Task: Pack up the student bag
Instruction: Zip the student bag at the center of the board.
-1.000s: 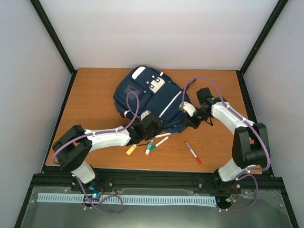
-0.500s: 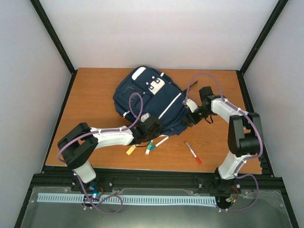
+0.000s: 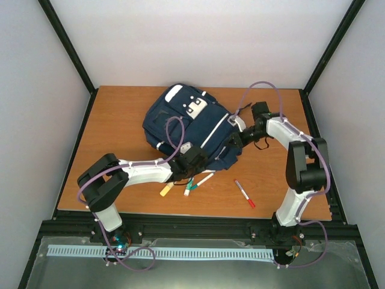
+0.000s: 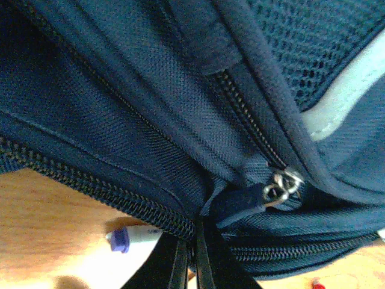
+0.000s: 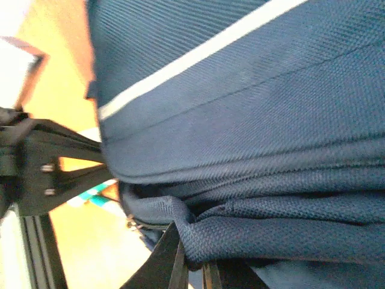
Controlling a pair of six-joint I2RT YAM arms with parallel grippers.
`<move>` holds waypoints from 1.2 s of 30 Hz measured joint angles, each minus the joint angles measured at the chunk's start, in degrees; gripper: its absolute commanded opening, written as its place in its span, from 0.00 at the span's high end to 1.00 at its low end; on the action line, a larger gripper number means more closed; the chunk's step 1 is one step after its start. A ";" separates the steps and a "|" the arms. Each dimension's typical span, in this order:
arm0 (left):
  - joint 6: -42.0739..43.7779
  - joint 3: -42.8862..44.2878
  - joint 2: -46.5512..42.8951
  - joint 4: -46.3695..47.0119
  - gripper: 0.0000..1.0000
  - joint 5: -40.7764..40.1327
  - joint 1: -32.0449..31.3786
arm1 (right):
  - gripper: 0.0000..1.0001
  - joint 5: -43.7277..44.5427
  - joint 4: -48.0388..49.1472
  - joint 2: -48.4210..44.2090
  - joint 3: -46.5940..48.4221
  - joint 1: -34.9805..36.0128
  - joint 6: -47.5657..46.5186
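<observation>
The student bag (image 3: 186, 123), navy with thin white stripes and a white patch, lies in the middle of the table. My left gripper (image 3: 195, 161) is at the bag's near edge. In the left wrist view it (image 4: 191, 253) is shut, pinching the bag's fabric (image 4: 150, 120) where a zipper track ends, left of a metal zipper pull (image 4: 283, 183). My right gripper (image 3: 231, 141) is at the bag's right edge. In the right wrist view it (image 5: 194, 265) is shut on a raised fold of the navy fabric (image 5: 240, 235).
Several markers lie on the wooden table (image 3: 120, 120) in front of the bag: a yellow one (image 3: 166, 190), a green one (image 3: 188, 188), a white one (image 3: 204, 179) and a red one (image 3: 244, 194). A purple-capped marker (image 4: 123, 239) shows under the bag's edge.
My right gripper has moved up and left along the bag's right edge and now holds a fold there. The left gripper has moved slightly down, still gripping the bag.
</observation>
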 measured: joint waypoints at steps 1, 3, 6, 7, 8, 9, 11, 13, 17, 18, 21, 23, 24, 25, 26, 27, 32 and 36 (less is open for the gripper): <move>0.04 0.13 0.20 0.09 0.99 -0.17 0.00 | 0.97 -0.52 -0.46 -1.49 0.00 0.00 0.48; 0.09 0.72 0.59 0.61 0.99 -0.63 0.00 | 0.97 -1.73 -1.44 -5.25 0.00 0.13 0.92; 0.07 1.97 0.79 2.34 0.99 -1.07 0.04 | 0.97 -2.86 -2.12 -11.41 0.00 0.50 1.38; 0.07 2.40 0.79 3.06 0.99 -1.14 0.04 | 0.97 -3.04 -2.14 -12.66 -0.02 0.52 1.36; 0.07 2.73 0.79 3.54 0.99 -1.11 0.04 | 0.97 -3.15 -2.05 -13.68 -0.13 0.52 1.29; 0.07 2.82 0.79 3.80 0.99 -1.01 0.04 | 0.93 -3.17 -1.99 -14.32 -0.42 0.46 0.98; 0.13 2.78 0.81 3.39 0.99 -0.76 -0.02 | 0.83 -2.89 -1.70 -14.32 -1.51 0.33 -0.02; 0.26 2.45 0.83 2.16 0.99 -0.39 -0.02 | 0.70 -2.29 -1.62 -13.51 -3.02 -0.13 -1.40; 0.48 1.33 0.74 0.52 0.99 -0.20 -0.07 | 0.44 -0.35 -1.07 -11.47 -6.40 -2.32 -5.09; 0.50 1.05 0.66 0.17 0.99 -0.22 -0.07 | 0.41 0.35 -1.09 -11.06 -7.17 -2.82 -5.84; 0.66 0.61 0.09 -0.66 0.99 -0.26 -0.07 | 0.36 2.56 -0.74 -10.58 -9.60 -3.72 -8.52; 0.70 0.61 -0.39 -1.16 0.99 -0.35 -0.07 | 0.35 4.26 -0.24 -10.54 -11.17 -3.72 -9.70; 0.70 0.61 -0.48 -1.25 0.99 -0.37 -0.07 | 0.35 4.96 -0.15 -10.27 -11.56 -3.67 -9.97; 0.70 0.61 -0.48 -1.31 0.99 -0.37 -0.07 | 0.35 5.53 -0.09 -9.84 -11.69 -3.65 -10.16; 0.70 0.61 -0.48 -1.36 0.99 -0.37 -0.07 | 0.35 6.08 0.22 -9.22 -11.69 -3.65 -10.25; 0.72 0.61 -0.48 -1.36 0.99 -0.37 -0.07 | 0.35 6.34 0.55 -8.74 -11.67 -3.65 -10.21; 0.85 0.61 -0.48 -1.38 0.99 -0.35 -0.07 | 0.38 7.37 2.27 -6.47 -11.69 -3.65 -8.92; 0.87 0.61 -0.48 -1.40 0.99 -0.35 -0.07 | 0.38 7.56 3.54 -6.40 -11.67 -3.65 -6.99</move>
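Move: My right hand is pinching a fold of the bag's side. The bag's open zip edge that it comes to next is about 3 cm back, 4 cm right and 4 cm below it. The white stripe runs about 4 cm ahead and 5 cm left of it; the red marker lies some 18 cm back, 6 cm right and 10 cm below. From my left hand, which is shut on the zip, that open edge is about 4 cm ahead and 11 cm right. With the fold still pinched in my right hand, I haul it up about 9 cm, easing slightly back. Then I open the fingers wide on the way down and sink some 12 cm, drifting right, to come around the bag's open zip edge. My left hand keeps its pinch on the zip, riding about 3 cm up, forward and right with the pull and settling back. ##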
